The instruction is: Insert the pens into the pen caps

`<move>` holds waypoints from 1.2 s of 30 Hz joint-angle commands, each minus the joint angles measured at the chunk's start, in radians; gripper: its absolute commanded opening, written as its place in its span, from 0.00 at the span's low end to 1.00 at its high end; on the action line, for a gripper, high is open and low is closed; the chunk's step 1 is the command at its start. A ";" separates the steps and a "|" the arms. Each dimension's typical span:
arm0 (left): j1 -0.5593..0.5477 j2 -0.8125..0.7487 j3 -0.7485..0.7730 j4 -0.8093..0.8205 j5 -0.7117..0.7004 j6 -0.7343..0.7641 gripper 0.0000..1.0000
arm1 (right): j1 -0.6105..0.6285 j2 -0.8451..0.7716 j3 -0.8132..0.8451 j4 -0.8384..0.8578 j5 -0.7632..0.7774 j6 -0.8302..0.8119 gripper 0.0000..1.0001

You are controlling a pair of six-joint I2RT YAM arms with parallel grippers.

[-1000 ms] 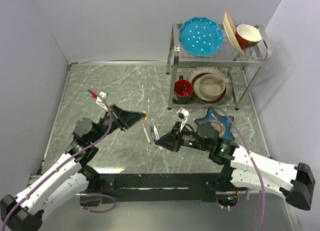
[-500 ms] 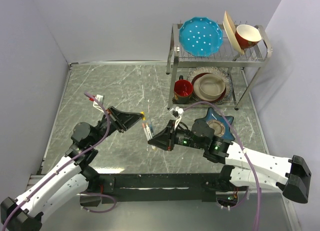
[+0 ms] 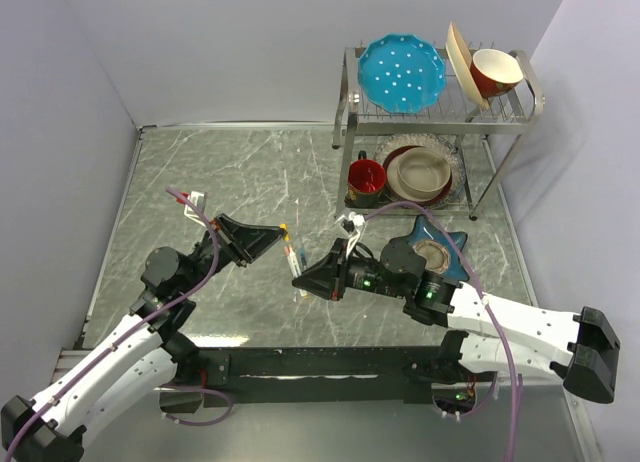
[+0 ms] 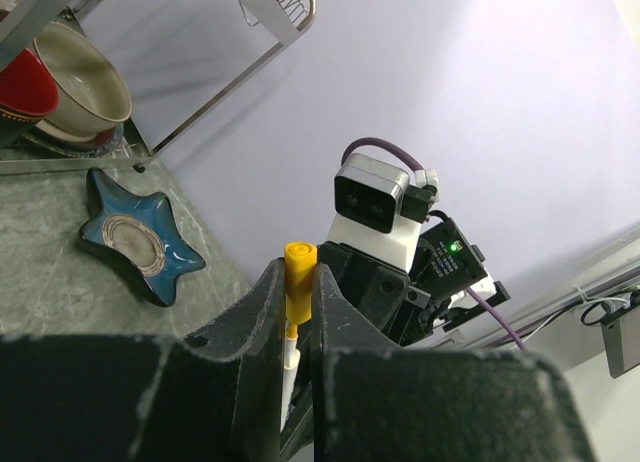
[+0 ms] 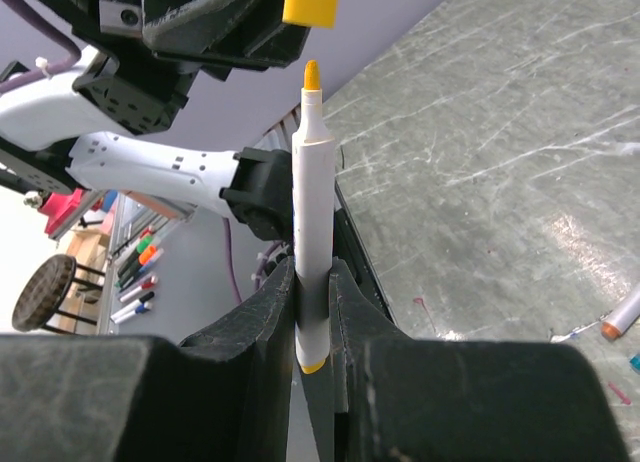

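My left gripper is shut on a yellow-orange pen cap, also seen at the top of the right wrist view. My right gripper is shut on a white-barrelled pen with a yellow tip. The pen points at the cap's open end, its tip just short of it with a small gap. In the left wrist view the pen tip sits right under the cap, between my left fingers. Another pen with an orange tip lies on the table. Other caps are in view on the markers at the left of the right wrist view.
A metal dish rack stands at the back right with a blue plate, bowls and a red mug. A blue star-shaped dish lies beside my right arm. The table is grey marble.
My right gripper has moved left with the white pen, bringing its tip up to the yellow cap. My left gripper has shifted slightly left, away from it, still holding the cap.
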 commanded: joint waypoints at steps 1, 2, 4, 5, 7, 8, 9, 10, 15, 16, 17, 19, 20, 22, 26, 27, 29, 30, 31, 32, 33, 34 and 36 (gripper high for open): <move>-0.003 -0.017 -0.006 0.034 -0.008 0.018 0.01 | 0.006 0.017 0.065 0.057 0.021 0.000 0.00; -0.003 -0.017 -0.006 0.036 -0.007 0.015 0.01 | 0.006 0.021 0.068 0.057 0.026 -0.001 0.00; -0.005 -0.017 -0.009 0.031 0.004 0.015 0.01 | 0.007 0.026 0.070 0.054 0.035 -0.003 0.00; -0.005 -0.015 -0.009 0.027 0.003 0.016 0.01 | 0.006 0.028 0.066 0.059 0.038 -0.003 0.00; -0.006 -0.023 -0.014 0.018 -0.002 0.021 0.01 | 0.007 0.026 0.066 0.065 0.040 0.000 0.00; -0.006 -0.026 -0.020 0.011 -0.007 0.027 0.01 | 0.007 0.029 0.069 0.063 0.043 -0.001 0.00; -0.008 -0.032 -0.023 0.010 -0.008 0.030 0.01 | 0.007 0.032 0.071 0.062 0.046 -0.003 0.00; -0.010 -0.035 -0.025 0.004 -0.014 0.036 0.01 | 0.007 0.032 0.076 0.060 0.046 -0.001 0.00; -0.013 -0.048 -0.025 -0.033 -0.031 0.059 0.01 | 0.006 0.047 0.091 0.055 0.055 -0.003 0.00; -0.014 -0.049 -0.025 -0.038 -0.033 0.064 0.01 | 0.006 0.049 0.094 0.055 0.058 -0.003 0.00; -0.014 -0.051 -0.026 -0.041 -0.033 0.066 0.01 | 0.007 0.057 0.097 0.055 0.063 -0.003 0.00; -0.017 -0.054 -0.029 -0.039 -0.025 0.069 0.01 | 0.007 0.061 0.105 0.046 0.080 -0.006 0.00; -0.019 -0.055 -0.031 -0.044 -0.027 0.072 0.01 | 0.007 0.066 0.114 0.042 0.090 -0.004 0.00; -0.022 -0.060 -0.029 -0.073 -0.028 0.090 0.01 | 0.009 0.072 0.126 0.023 0.126 -0.007 0.00; -0.028 -0.083 -0.032 -0.137 -0.046 0.127 0.01 | 0.007 0.089 0.168 -0.013 0.190 -0.029 0.00; -0.028 -0.084 -0.035 -0.145 -0.048 0.132 0.01 | 0.007 0.093 0.174 -0.020 0.202 -0.035 0.00; -0.029 -0.094 -0.035 -0.171 -0.048 0.145 0.01 | 0.007 0.100 0.192 -0.038 0.218 -0.053 0.00; -0.029 -0.094 -0.031 -0.183 -0.046 0.151 0.10 | 0.007 0.101 0.197 -0.043 0.216 -0.058 0.00; -0.029 -0.092 -0.013 -0.197 -0.039 0.161 0.19 | 0.007 0.104 0.198 -0.047 0.213 -0.076 0.00; -0.029 -0.088 -0.002 -0.228 -0.033 0.167 0.29 | 0.009 0.104 0.195 -0.047 0.195 -0.084 0.00; -0.029 -0.084 0.009 -0.237 -0.025 0.171 0.44 | 0.007 0.101 0.189 -0.047 0.187 -0.092 0.00; -0.029 -0.084 0.030 -0.246 -0.020 0.179 0.49 | 0.006 0.094 0.182 -0.046 0.178 -0.101 0.00; -0.029 -0.089 0.047 -0.262 -0.005 0.188 0.63 | 0.007 0.083 0.149 -0.034 0.151 -0.103 0.00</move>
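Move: The left hand's closed fingers hold the yellow cap, with the white pen's tip about 2 cm below them and 1 cm back. From the right hand, gripping that pen, the cap is some 8 cm up, 6 cm ahead and 2 cm left. On the table about 25 cm below the right hand, the orange-capped pen lies roughly 13 cm ahead and 3 cm left, the blue pen 13 cm ahead and 1 cm right. Right hand brings the pen 3 cm forward into the cap; left sinks about 4 cm and lets go. ##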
